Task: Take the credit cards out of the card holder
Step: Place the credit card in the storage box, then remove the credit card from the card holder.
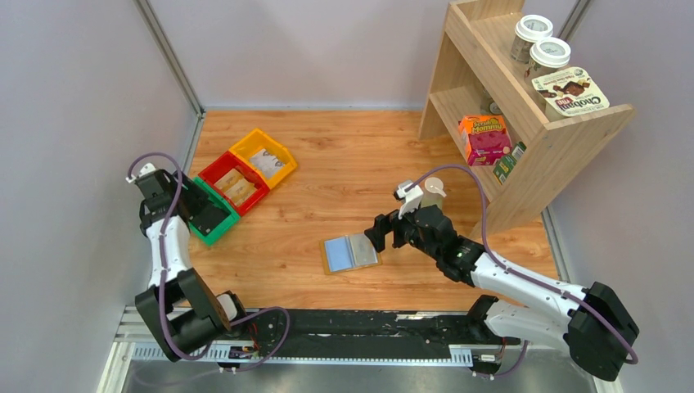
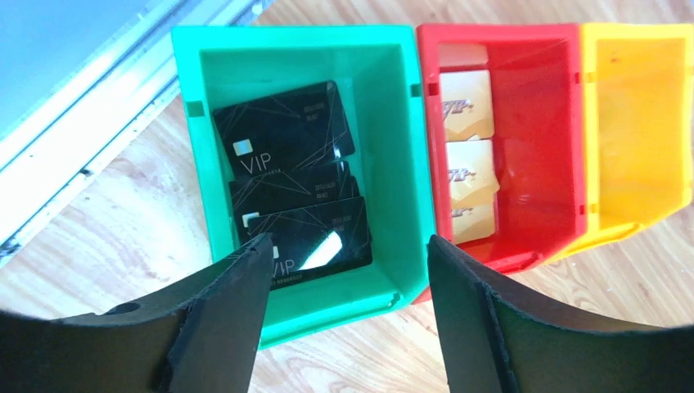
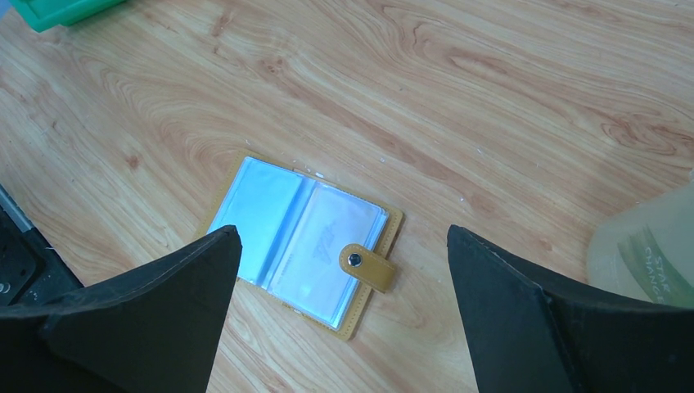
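Note:
The card holder (image 1: 350, 254) lies opened flat on the wooden table, mustard-yellow with pale blue clear sleeves (image 3: 303, 237) and a snap tab (image 3: 367, 266). A faint pale card shows inside its right sleeve. My right gripper (image 3: 344, 233) hovers open just right of and above it (image 1: 379, 232), holding nothing. My left gripper (image 2: 348, 246) is open over the green bin (image 2: 303, 37) at the left (image 1: 196, 211), with nothing between its fingers. Three black VIP credit cards (image 2: 286, 135) lie in that bin, the nearest just under my left fingertip.
A red bin (image 2: 524, 82) with gold cards (image 2: 466, 176) and a yellow bin (image 2: 638, 123) stand beside the green one. A wooden shelf (image 1: 524, 106) with cups and boxes stands at the back right. A pale bottle (image 3: 655, 254) stands near my right gripper.

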Motion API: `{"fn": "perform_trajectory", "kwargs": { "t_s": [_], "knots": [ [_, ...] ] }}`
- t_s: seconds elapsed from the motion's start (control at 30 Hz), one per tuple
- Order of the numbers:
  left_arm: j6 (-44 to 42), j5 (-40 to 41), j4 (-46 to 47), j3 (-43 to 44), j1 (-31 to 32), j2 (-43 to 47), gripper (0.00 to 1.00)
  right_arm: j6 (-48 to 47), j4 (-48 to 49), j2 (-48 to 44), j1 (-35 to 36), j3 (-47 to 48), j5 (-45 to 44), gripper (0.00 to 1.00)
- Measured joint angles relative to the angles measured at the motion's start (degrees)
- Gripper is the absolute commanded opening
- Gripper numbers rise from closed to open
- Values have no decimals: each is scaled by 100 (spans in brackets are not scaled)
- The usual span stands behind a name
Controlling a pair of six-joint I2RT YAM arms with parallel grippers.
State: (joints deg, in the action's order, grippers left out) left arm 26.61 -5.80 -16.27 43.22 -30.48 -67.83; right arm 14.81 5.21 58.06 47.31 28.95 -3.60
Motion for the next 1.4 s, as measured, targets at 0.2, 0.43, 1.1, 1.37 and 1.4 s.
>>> {"fn": "perform_trajectory", "kwargs": {
  "t_s": [0.2, 0.43, 1.1, 1.37, 1.4],
  "knots": [
    [-144, 31, -717, 621, 133, 667, 77, -4, -461, 2, 0, 216, -50, 99],
    [111, -68, -1351, 841, 1733, 1552, 75, 153, -1187, 238, 2, 946, 26, 79],
    [2153, 1134, -291, -236, 7580, 44, 53, 1327, -2245, 2011, 328, 1335, 719, 47],
    [2269, 1270, -116, -243, 7941, -933, 52, 1408, -2282, 2603, 328, 1585, 688, 47],
    [2282, 1296, -138, -243, 7969, -997, 52, 1416, -2288, 2658, 328, 1611, 669, 47]
  ]
}}
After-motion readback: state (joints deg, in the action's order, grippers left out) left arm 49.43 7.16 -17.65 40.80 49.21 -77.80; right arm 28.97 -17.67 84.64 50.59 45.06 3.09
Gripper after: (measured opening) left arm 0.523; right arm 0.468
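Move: The card holder lies open on the table about 43 cm to the left hand's right and 9 cm back, some 12 cm below it; the green storage box is right under that hand, its middle about 2 cm ahead, and the red box about 9 cm to its right and 10 cm ahead. From the right hand, the holder lies roughly 9 cm to the left, 2 cm back and 13 cm down, and the bottle about 11 cm to the right and 10 cm ahead. The empty left hand rises about 10 cm clear of the green box, then sweeps some 38 cm right and about 10 cm back, turning clockwise some 55 degrees and sinking on the way, until its partly narrowed fingers hover low over the holder's left page. After a small lift, the right hand sinks about 10 cm net and draws back a little towards the holder's near right side, its fingers tipping steeply down and closing to about half open, with no contact seen from either hand. ##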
